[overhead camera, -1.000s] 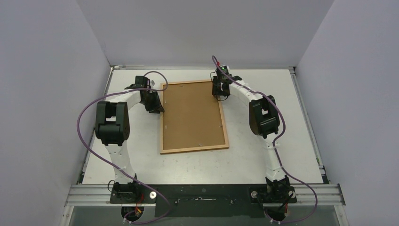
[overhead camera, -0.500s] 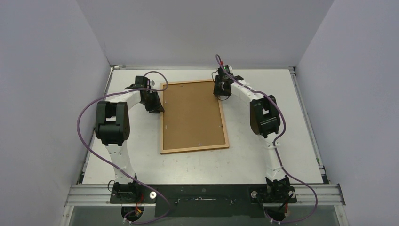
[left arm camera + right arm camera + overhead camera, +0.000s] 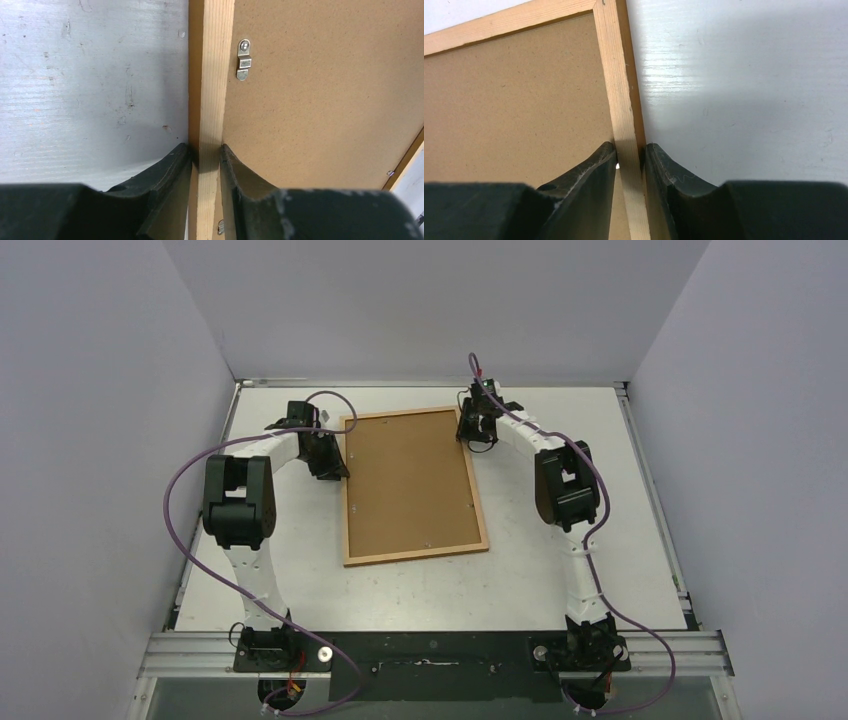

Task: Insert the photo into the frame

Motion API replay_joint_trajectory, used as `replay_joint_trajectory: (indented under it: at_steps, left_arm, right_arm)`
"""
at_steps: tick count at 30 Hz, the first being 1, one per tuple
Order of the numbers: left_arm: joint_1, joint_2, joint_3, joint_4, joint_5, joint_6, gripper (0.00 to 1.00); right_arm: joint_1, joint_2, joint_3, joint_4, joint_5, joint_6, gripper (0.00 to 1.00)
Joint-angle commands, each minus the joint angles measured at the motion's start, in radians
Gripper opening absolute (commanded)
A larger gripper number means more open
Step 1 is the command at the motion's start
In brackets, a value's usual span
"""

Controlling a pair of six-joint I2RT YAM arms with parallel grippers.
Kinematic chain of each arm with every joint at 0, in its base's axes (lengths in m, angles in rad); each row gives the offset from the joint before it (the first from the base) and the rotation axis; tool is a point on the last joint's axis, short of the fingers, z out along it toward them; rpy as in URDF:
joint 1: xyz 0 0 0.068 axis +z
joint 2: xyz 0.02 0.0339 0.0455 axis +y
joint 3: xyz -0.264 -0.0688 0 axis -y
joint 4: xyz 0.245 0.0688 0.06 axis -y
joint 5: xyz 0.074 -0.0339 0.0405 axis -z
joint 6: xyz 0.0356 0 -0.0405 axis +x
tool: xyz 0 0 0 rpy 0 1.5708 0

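Note:
The frame (image 3: 415,556) of orange-brown wood lies back up in the middle of the white table, and a brown fibreboard backing panel (image 3: 410,485) fills it. My left gripper (image 3: 338,472) is shut on the frame's left rail (image 3: 212,75), one finger on the table side and one on the panel side (image 3: 205,147). My right gripper (image 3: 472,437) is shut on the right rail (image 3: 616,75) close to the far right corner, its fingers on either side of the wood (image 3: 630,146). The photo is hidden from every view.
A small metal turn clip (image 3: 244,60) sits on the backing panel beside the left rail. White table (image 3: 560,580) lies around the frame. Grey walls enclose the table on three sides. Purple cables loop over both arms.
The right gripper's jaws have closed onto the right rail, and that arm with the frame's far right corner has shifted slightly to the right. The left gripper keeps its hold.

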Motion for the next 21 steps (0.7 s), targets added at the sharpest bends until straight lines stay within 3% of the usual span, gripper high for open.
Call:
replay_joint_trajectory:
  at_steps: [1, 7, 13, 21]
  left_arm:
    - [-0.012, 0.052, -0.022, -0.061, -0.044, 0.000, 0.26]
    - [0.000, 0.027, 0.011, -0.058, -0.030, -0.023, 0.36]
    - [0.017, 0.009, 0.041, -0.114, -0.063, -0.037, 0.58]
    - [0.016, -0.050, 0.002, -0.076, -0.054, -0.065, 0.66]
  right_arm:
    - [-0.002, -0.008, -0.002, -0.029, 0.014, 0.033, 0.32]
    - [-0.040, -0.117, 0.011, -0.036, 0.006, 0.083, 0.54]
    - [-0.053, -0.229, -0.041, -0.100, -0.045, 0.061, 0.55]
    - [0.014, -0.482, -0.318, -0.083, 0.044, 0.082, 0.62]
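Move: Between the left fingers sits the frame's left rail; the middle of the frame, with its backing board, lies about 14 cm to the right and level ahead. One metal clip is some 6 cm ahead and 2 cm right of that hand, another 9 cm back and 2 cm right. The right hand has the right rail between its fingers: the frame's middle is about 13 cm left and 11 cm back of it, the far right corner 9 cm ahead and 1 cm left. Letting go of both side rails, the two grippers spread their fingers. The right hand eases off to the right, then climbs and draws back, away from the frame's right rail: about 8 cm up, 5 cm back and 4 cm right, speeding up. The left only lifts about 1 cm, staying over the left rail with its fingers apart on either side. ##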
